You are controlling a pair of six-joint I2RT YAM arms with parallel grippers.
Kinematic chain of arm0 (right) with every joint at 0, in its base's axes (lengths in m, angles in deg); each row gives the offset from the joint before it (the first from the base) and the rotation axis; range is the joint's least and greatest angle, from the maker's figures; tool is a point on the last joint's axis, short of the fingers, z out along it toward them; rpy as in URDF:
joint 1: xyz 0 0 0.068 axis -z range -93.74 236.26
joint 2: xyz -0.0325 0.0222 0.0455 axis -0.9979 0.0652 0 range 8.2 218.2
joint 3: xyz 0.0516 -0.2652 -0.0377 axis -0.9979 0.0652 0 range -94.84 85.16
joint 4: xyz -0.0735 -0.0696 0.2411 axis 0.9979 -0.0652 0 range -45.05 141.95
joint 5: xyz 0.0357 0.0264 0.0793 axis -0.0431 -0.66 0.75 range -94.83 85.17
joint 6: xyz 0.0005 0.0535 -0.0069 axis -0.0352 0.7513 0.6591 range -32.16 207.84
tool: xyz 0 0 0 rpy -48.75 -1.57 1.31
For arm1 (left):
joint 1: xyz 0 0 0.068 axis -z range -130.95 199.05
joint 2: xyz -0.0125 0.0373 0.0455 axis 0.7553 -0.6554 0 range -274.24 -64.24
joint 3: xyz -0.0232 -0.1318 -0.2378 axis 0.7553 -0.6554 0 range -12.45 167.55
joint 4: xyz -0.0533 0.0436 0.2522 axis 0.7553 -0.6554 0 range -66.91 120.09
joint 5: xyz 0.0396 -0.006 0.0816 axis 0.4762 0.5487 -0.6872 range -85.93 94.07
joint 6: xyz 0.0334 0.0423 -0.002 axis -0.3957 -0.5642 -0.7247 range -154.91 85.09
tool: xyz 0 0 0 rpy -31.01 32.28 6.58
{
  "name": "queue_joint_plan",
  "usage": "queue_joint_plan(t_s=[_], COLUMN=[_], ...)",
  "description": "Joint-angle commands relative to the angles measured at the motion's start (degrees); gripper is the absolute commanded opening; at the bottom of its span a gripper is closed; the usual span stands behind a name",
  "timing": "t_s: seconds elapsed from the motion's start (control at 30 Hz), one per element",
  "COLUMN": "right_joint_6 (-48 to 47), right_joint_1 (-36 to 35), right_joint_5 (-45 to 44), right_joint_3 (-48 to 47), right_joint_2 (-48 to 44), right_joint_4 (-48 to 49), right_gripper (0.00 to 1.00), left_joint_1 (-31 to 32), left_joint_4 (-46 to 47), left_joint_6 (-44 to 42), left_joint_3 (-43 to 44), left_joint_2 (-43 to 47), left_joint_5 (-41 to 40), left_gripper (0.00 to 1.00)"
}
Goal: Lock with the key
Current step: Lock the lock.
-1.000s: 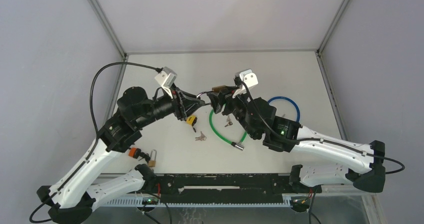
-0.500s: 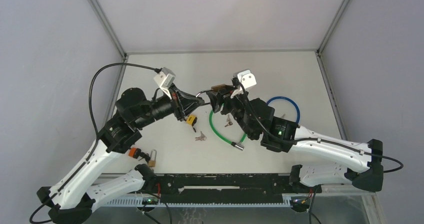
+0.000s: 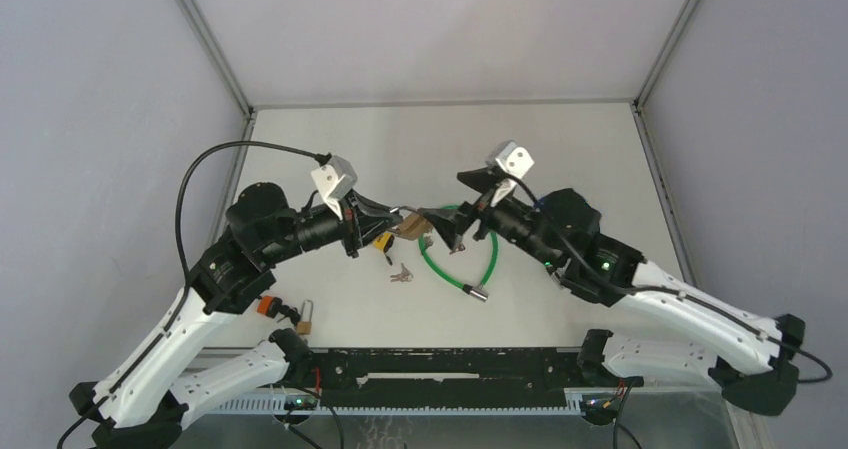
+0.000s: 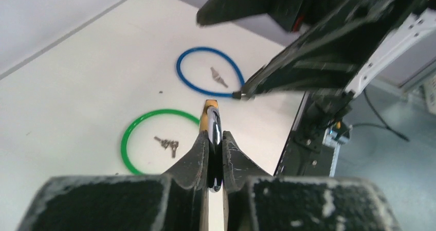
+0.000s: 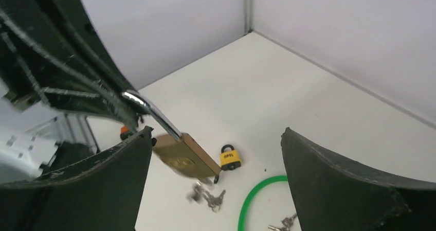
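Note:
My left gripper (image 3: 391, 219) is shut on the chrome shackle (image 4: 215, 130) of a brass padlock (image 3: 411, 226) and holds it above the table. In the right wrist view the padlock (image 5: 184, 155) hangs tilted, with a small dark piece (image 5: 216, 178) at its lower corner that may be a key. My right gripper (image 3: 455, 209) is wide open just right of the padlock and does not touch it; in its own view (image 5: 216, 133) the padlock sits near the left finger. A loose bunch of keys (image 3: 400, 273) lies on the table below and appears blurred in the right wrist view (image 5: 208, 197).
A small yellow padlock (image 3: 382, 241) lies under the left gripper. A green cable loop (image 3: 460, 264) holds keys (image 3: 457, 247). A blue loop (image 4: 208, 71) with a key lies under the right arm. A small brass padlock (image 3: 305, 317) lies near the left arm's base.
My right gripper has let go of the brass padlock, opened wide and moved slightly right. My left gripper has closed on the padlock, which now swings from its shackle.

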Motion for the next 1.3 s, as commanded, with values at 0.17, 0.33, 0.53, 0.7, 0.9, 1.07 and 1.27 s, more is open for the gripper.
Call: queue_joint_plan(t_s=[0.17,0.33,0.53,0.7,0.9,1.07,1.27], right_joint_6=[-3.7,2.6,14.3,20.1,20.7,20.8,22.2], right_joint_1=[15.4,17.8,18.8,18.4,13.9,10.8,9.1], right_joint_5=[45.9,51.9,49.2,45.9,44.0,41.3,41.3], right_joint_3=[16.2,27.8,33.7,34.6,31.1,28.7,24.3], right_joint_2=[-11.6,-9.1,-3.2,-1.1,2.1,2.9,5.2], right_joint_4=[2.4,26.9,55.4,71.1,76.7,76.6,75.4], right_gripper=[0.99,0.99,0.99,0.99,0.99,0.99,0.9], left_joint_1=[-0.1,0.0,0.0,-0.1,-0.1,0.1,0.6], left_joint_4=[-11.9,-11.4,-7.8,-4.1,8.4,14.4,18.8], left_joint_6=[-25.3,-27.5,-19.1,-8.7,0.1,3.0,4.2], left_joint_3=[0.1,5.3,13.1,18.9,16.9,15.2,11.0], left_joint_2=[0.3,-0.7,-1.6,-3.7,-3.8,-3.9,-2.5], left_joint_5=[3.7,6.6,9.1,10.2,11.5,14.0,13.9], left_gripper=[0.0,0.0,0.0,0.0,0.0,0.0,0.0])
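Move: The left hand keeps the brass padlock by its shackle; the body hangs about 3 cm to that hand's right, level fore and aft, some 4 cm below it. From the empty right hand, the key under the lock is about 3 cm back, 4 cm left and 8 cm down, the lock body 3 cm back, 5 cm left and 5 cm down. On the table some 35 cm below the right hand, loose keys lie about 3 cm ahead and 8 cm left, the green cable 10 cm ahead and 5 cm right. The right hand, already off the lock and still wide open, dips about 14 cm while drawing back, then climbs again to finish some 8 cm back and slightly higher than it began, swinging counter-clockwise and rolling its left side up so that the spread fingers come in from the right around the lock's key end. The left hand keeps its pinch on the shackle throughout, first sinking about 7 cm with a roll, then rolling back past where it began and rising to finish some 10 cm higher and 4 cm back, presenting the lock to the open fingers. ##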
